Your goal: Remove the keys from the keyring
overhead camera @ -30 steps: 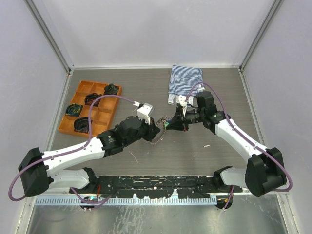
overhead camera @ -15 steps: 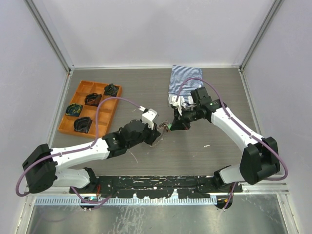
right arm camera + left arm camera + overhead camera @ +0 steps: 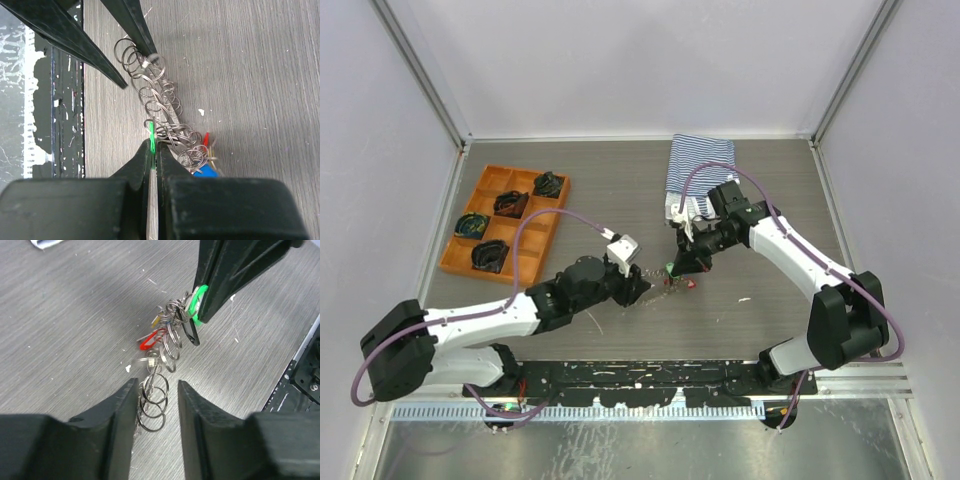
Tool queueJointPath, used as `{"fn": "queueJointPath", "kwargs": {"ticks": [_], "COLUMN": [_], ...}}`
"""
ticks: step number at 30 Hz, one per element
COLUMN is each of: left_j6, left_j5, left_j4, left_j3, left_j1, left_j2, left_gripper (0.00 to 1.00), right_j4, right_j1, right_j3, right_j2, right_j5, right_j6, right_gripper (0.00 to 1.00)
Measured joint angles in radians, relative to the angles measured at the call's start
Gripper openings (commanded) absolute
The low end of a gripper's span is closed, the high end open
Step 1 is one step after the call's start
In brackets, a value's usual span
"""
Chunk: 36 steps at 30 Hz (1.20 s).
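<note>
The keyring is a chain of linked metal rings stretched over the table, with the keys bunched at its far end. My right gripper is shut on the green key. The red key and blue key hang in the bundle beside it. My left gripper is open, astride the chain's near rings, which lie close to its left finger without being pinched. From above, both gripper tips meet at the bundle in the table's middle.
An orange tray with dark bundles sits at the left. A striped blue-white cloth lies at the back, behind the right arm. A small white scrap lies right of the bundle. A black rail runs along the near edge.
My left gripper's jaws have parted and let go of the chain. The right gripper has carried the green key and bundle nearer and lower, toward the table.
</note>
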Motion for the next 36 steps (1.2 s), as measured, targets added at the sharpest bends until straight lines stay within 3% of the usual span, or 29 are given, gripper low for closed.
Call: {"fn": "queueJointPath", "kwargs": {"ticks": [6, 12, 18, 26, 31, 36], "left_j6": [0.039, 0.107, 0.187, 0.398, 0.500, 0.584], "left_j5": [0.029, 0.106, 0.175, 0.256, 0.224, 0.165], "left_j4": [0.011, 0.093, 0.131, 0.116, 0.116, 0.111], "left_j3": [-0.082, -0.181, -0.202, -0.103, -0.063, -0.032], "left_j1": [0.001, 0.001, 0.001, 0.002, 0.002, 0.002], "left_j2": [-0.161, -0.315, -0.322, -0.172, -0.071, 0.020], "left_gripper": [0.58, 0.82, 0.93, 0.95, 0.95, 0.88], "right_j4": [-0.034, -0.097, -0.105, -0.026, -0.003, 0.010], "right_j1": [-0.004, -0.013, -0.026, -0.028, -0.028, -0.028], "right_j3": [0.001, 0.018, 0.019, 0.004, -0.008, -0.012], "right_j2": [0.002, 0.002, 0.002, 0.002, 0.001, -0.002], "right_j5": [-0.017, -0.058, -0.111, -0.136, -0.146, -0.152], "right_j6": [-0.046, -0.117, -0.114, -0.016, 0.010, 0.018], "right_gripper": [0.01, 0.01, 0.01, 0.01, 0.01, 0.01]}}
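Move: The keyring, a strip of linked rings, hangs with its middle about 2 cm ahead, 4 cm right and 2 cm below the left hand; from the right it is 2 cm back, 3 cm left and 2 cm below. The green tag sits in the right fingers, 3 cm ahead and 6 cm right of the left hand. The red tag lies some 9 cm right, 1 cm ahead and 5 cm below the left hand. Opening wide, left retreats 6 cm up-back-left, then returns beside the keyring, turned 35 degrees; right keeps its pinch. ##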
